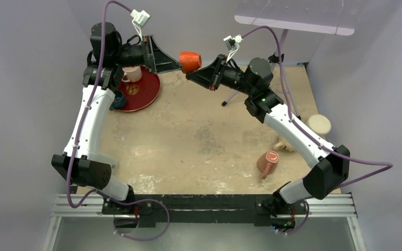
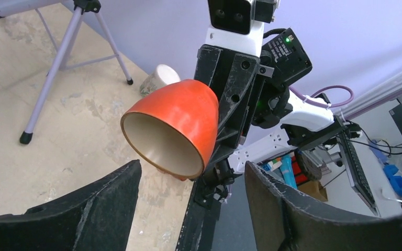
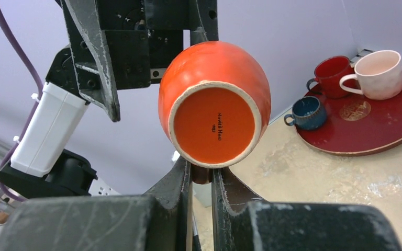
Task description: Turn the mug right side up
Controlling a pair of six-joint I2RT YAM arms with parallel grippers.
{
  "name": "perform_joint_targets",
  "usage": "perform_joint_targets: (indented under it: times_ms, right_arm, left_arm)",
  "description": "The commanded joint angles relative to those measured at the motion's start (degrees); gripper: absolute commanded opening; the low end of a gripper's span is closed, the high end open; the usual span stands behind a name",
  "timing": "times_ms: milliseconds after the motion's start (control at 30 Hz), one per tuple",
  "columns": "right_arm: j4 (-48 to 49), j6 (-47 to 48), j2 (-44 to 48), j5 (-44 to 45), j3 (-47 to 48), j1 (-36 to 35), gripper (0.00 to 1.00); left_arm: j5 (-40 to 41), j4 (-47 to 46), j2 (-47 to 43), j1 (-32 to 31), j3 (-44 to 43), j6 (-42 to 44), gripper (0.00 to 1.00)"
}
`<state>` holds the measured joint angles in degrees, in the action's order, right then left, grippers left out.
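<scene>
The orange mug (image 1: 190, 61) hangs in the air at the back of the table, lying on its side. Its cream mouth (image 2: 159, 144) faces my left gripper and its flat base (image 3: 214, 125) faces the right wrist camera. My right gripper (image 3: 201, 175) is shut on the mug's handle, just under the base. My left gripper (image 2: 191, 175) is open. Its two dark fingers (image 2: 104, 193) stand wide apart just short of the mug's rim. In the top view the left gripper (image 1: 174, 61) meets the mug from the left and the right gripper (image 1: 201, 72) from the right.
A red tray (image 1: 147, 97) at the back left carries a pink mug (image 3: 379, 73), a red mug (image 3: 332, 76) and a small blue mug (image 3: 306, 112). A pinkish mug (image 1: 268, 162) lies near the right arm, with a beige cup (image 1: 319, 124) beyond. A tripod (image 2: 57, 57) stands behind.
</scene>
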<state>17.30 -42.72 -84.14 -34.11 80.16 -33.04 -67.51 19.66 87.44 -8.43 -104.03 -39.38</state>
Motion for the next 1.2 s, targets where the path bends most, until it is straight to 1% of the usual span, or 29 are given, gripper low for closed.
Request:
perform_joint_targets:
  times_ms: [0, 67, 100, 133, 200, 300, 333, 400, 433, 467, 500, 533, 567, 600, 633, 667, 700, 733, 800, 900, 1000, 1067, 1167]
  right_arm:
    - [5.6, -1.2, -0.1, -1.3, 2.7, -0.8, 0.0]
    - [5.8, -1.3, -0.5, -1.4, 2.8, -1.2, 0.0]
    - [6.0, -1.4, -0.7, -1.4, 2.6, -1.4, 0.0]
    - [5.8, -1.4, -1.0, -1.5, 2.7, -1.6, 0.0]
    - [5.3, -1.2, -1.7, -1.5, 2.7, -1.9, 0.0]
    - [5.1, -0.6, -2.4, -1.2, 2.1, -2.1, 0.0]
    - [4.4, -0.1, -2.5, -1.0, 2.1, -2.1, 0.0]
    - [1.6, 1.4, -2.8, -0.1, 2.5, -2.1, 0.0]
    - [-0.6, 2.1, -3.1, 0.9, 2.8, -2.1, 0.06]
    - [-4.2, 3.0, -3.4, 2.9, 3.7, -2.0, 0.27]
    - [-8.9, 4.3, -4.2, 5.2, 4.9, -2.1, 0.45]
    - [-13.4, 5.8, -5.0, 7.6, 6.2, -2.0, 0.53]
    - [-17.7, 6.8, -6.3, 10.6, 7.3, -2.0, 0.58]
    - [-21.4, 7.7, -7.1, 12.5, 8.1, -2.1, 0.61]
    - [-24.1, 8.5, -7.7, 13.5, 8.2, -2.1, 0.62]
    - [-26.6, 9.0, -8.1, 15.7, 8.2, -2.1, 0.62]
    - [-29.6, 9.4, -8.4, 19.2, 8.2, -2.1, 0.63]
    - [-32.1, 9.5, -8.5, 21.9, 7.8, -2.0, 0.64]
    - [-35.6, 10.0, -8.2, 28.9, 6.1, -2.0, 0.67]
    - [-37.4, 11.4, -7.6, 32.0, 3.1, -2.0, 0.67]
    - [-37.8, 12.1, -7.7, 32.5, 1.5, -2.0, 0.66]
    - [-37.8, 12.3, -7.7, 32.7, 0.8, -2.0, 0.66]
    - [-37.4, 12.9, -7.2, 32.7, -0.6, -2.0, 0.66]
  left_arm:
    - [0.1, -4.5, 0.7, -2.2, -2.2, -3.3, 0.73]
    - [0.3, -4.6, 1.3, -3.1, -2.1, -3.8, 0.68]
    - [0.4, -4.9, 1.5, -3.5, -2.2, -4.2, 0.63]
    - [0.4, -5.6, 1.6, -3.9, -2.2, -4.8, 0.55]
    - [0.0, -7.4, 1.7, -4.4, -2.4, -6.4, 0.36]
    - [0.2, -7.2, 1.8, -4.7, -2.5, -7.1, 0.0]
    - [0.5, -5.5, 1.9, -4.7, -2.5, -6.3, 0.0]
    - [1.9, 0.6, 2.0, -4.4, -3.0, -1.5, 0.0]
    - [3.6, 6.3, 2.1, -4.3, -3.9, 2.8, 0.0]
    - [6.6, 12.9, 2.5, -4.2, -7.0, 9.3, 0.0]
    - [10.6, 22.1, 3.4, -4.3, -10.2, 16.5, 0.0]
    - [16.2, 30.9, 4.7, -4.4, -14.1, 24.0, 0.0]
    - [21.7, 37.1, 6.0, -4.4, -17.4, 29.7, 0.0]
    - [26.9, 42.3, 7.1, -4.3, -19.5, 34.7, 0.0]
    - [32.3, 45.6, 7.8, -4.3, -20.2, 41.2, 0.0]
    - [37.7, 47.4, 8.0, -4.3, -19.3, 45.4, 0.0]
    - [43.0, 47.7, 8.0, -4.3, -17.5, 49.2, 0.0]
    - [50.0, 46.7, 8.1, -4.0, -15.0, 52.6, 0.0]
    - [57.9, 44.8, 9.5, -3.1, -10.3, 57.8, 0.0]
    - [63.9, 44.4, 14.9, -1.1, -9.1, 62.7, 0.0]
    - [70.6, 39.7, 20.3, 0.5, -8.5, 65.8, 0.0]
    - [71.7, 38.8, 25.1, 1.7, -10.8, 66.8, 0.0]
    - [69.8, 41.6, 33.1, 3.6, -19.0, 67.7, 0.0]
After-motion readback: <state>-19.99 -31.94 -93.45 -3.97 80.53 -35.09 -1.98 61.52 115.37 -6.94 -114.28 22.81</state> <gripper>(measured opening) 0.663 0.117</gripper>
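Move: The orange mug, lying sideways in the air with its mouth to the left, is about 6 cm to the right of the open left hand, 2 cm ahead and 2 cm higher. The right hand already grips its handle, the mug's middle being some 4 cm above that hand, 2 cm ahead and 2 cm left. From the left hand the red plate is about 20 cm ahead, 25 cm left and 45 cm down; on it, the blue mug stands 14 cm ahead and 30 cm left of the hand, the white mug 26 cm ahead and 25 cm left. The left hand eases about 2.5 cm right to the orange mug held still by its handle in the right hand, and shuts its fingers on the rim, one inside and one outside, before the right hand opens, comes free and withdraws down some 20 cm, with a little forward and right, fingers dipping. Keeping its pinch, the left hand then carries the mug down about 30 cm, left and forward to above the plate, rolling nearly 80 degrees so that its fingers swing from pointing right to pointing down. ##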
